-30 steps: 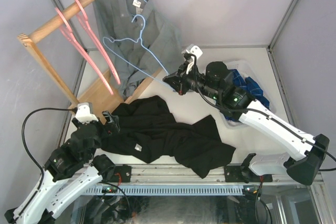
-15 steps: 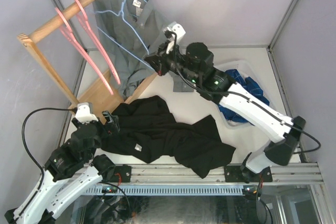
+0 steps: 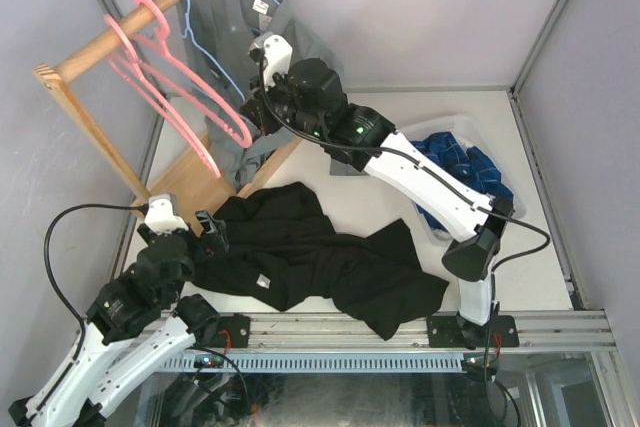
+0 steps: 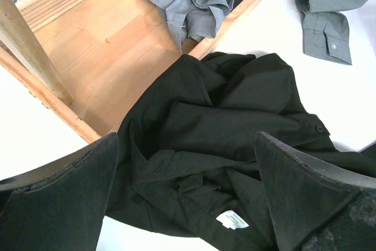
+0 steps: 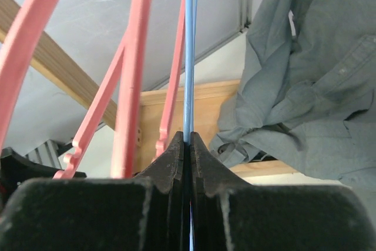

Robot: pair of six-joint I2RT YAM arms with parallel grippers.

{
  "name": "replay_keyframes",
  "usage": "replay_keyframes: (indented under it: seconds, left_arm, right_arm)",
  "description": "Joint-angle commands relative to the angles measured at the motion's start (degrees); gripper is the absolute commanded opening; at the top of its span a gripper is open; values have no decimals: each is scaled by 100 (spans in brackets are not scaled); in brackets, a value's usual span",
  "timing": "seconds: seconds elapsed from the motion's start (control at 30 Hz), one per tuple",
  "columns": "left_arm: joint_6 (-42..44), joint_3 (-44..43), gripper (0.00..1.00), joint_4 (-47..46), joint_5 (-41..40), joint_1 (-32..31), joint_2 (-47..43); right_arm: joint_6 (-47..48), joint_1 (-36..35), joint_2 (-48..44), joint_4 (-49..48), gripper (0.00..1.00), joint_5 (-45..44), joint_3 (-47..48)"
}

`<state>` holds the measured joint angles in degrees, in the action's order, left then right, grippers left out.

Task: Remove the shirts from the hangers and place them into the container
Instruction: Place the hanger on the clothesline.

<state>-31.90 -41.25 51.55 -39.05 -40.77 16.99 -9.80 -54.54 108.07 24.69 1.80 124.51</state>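
Observation:
My right gripper [image 3: 252, 107] reaches up to the wooden rack, shut on a light-blue wire hanger [image 3: 197, 47]; its wire [image 5: 189, 57] rises straight out of the shut right gripper [image 5: 190, 140]. Two pink hangers [image 3: 170, 87] hang on the rail just left of it. The grey shirt [image 3: 250, 7] hangs behind, its tail on the rack's base. The black shirt [image 3: 310, 257] lies crumpled on the table. My left gripper [image 3: 210, 232] is open over the shirt's left edge, and the black shirt [image 4: 235, 116] lies well below the empty left gripper [image 4: 188, 204]. A blue plaid shirt [image 3: 460, 162] lies in the white container [image 3: 432, 230].
The wooden rack [image 3: 90, 117] stands at the back left, its flat base [image 4: 100, 45] close beside the black shirt. A grey cuff [image 4: 323, 27] rests on the white table. Grey walls close in the left, back and right sides.
My right arm has swung left and up from the table's middle to the rack, carrying the light-blue hanger beside the pink ones. The left arm has not moved.

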Motion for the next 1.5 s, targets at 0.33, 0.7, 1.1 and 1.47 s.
replay_keyframes:
  seconds: [0.33,0.7,1.1,1.47]
  left_arm:
    - [105,12,100,-256,55,100,218]
    - [116,15,100,-262,68,114,237]
    - [122,21,100,-269,94,139,262]
    - [147,22,100,-291,132,172,295]
  right_arm:
    - [603,-84,-53,31,0,-1140,647]
    - [709,-89,878,138,0,-436,1687]
    - [690,-105,400,-30,0,-747,819]
    - [337,78,-1187,-1233,30,-277,-1612]
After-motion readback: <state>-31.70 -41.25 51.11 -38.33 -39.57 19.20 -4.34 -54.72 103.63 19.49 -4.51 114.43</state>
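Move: The right hand holds the blue hanger by its lower end. The spot on the wooden bar for its hook lies about 14 cm ahead, 13 cm to the left and 12 cm above. The pink hangers' middle is some 9 cm left and 4 cm ahead, slightly higher; the grey shirt hangs about 15 cm ahead, 2 cm right and a little lower. From the idle left hand, the hook's spot is roughly 28 cm ahead, 5 cm left and 32 cm up. Forward a few centimetres first, the right hand easing slightly right and turning clockwise, then it lifts and goes left, still gripping the blue hanger's end. It next lowers about 6 cm to set the hook down over the bar beside the pink hangers, then opens its fingers partway while drawing back and right about 4 cm. ##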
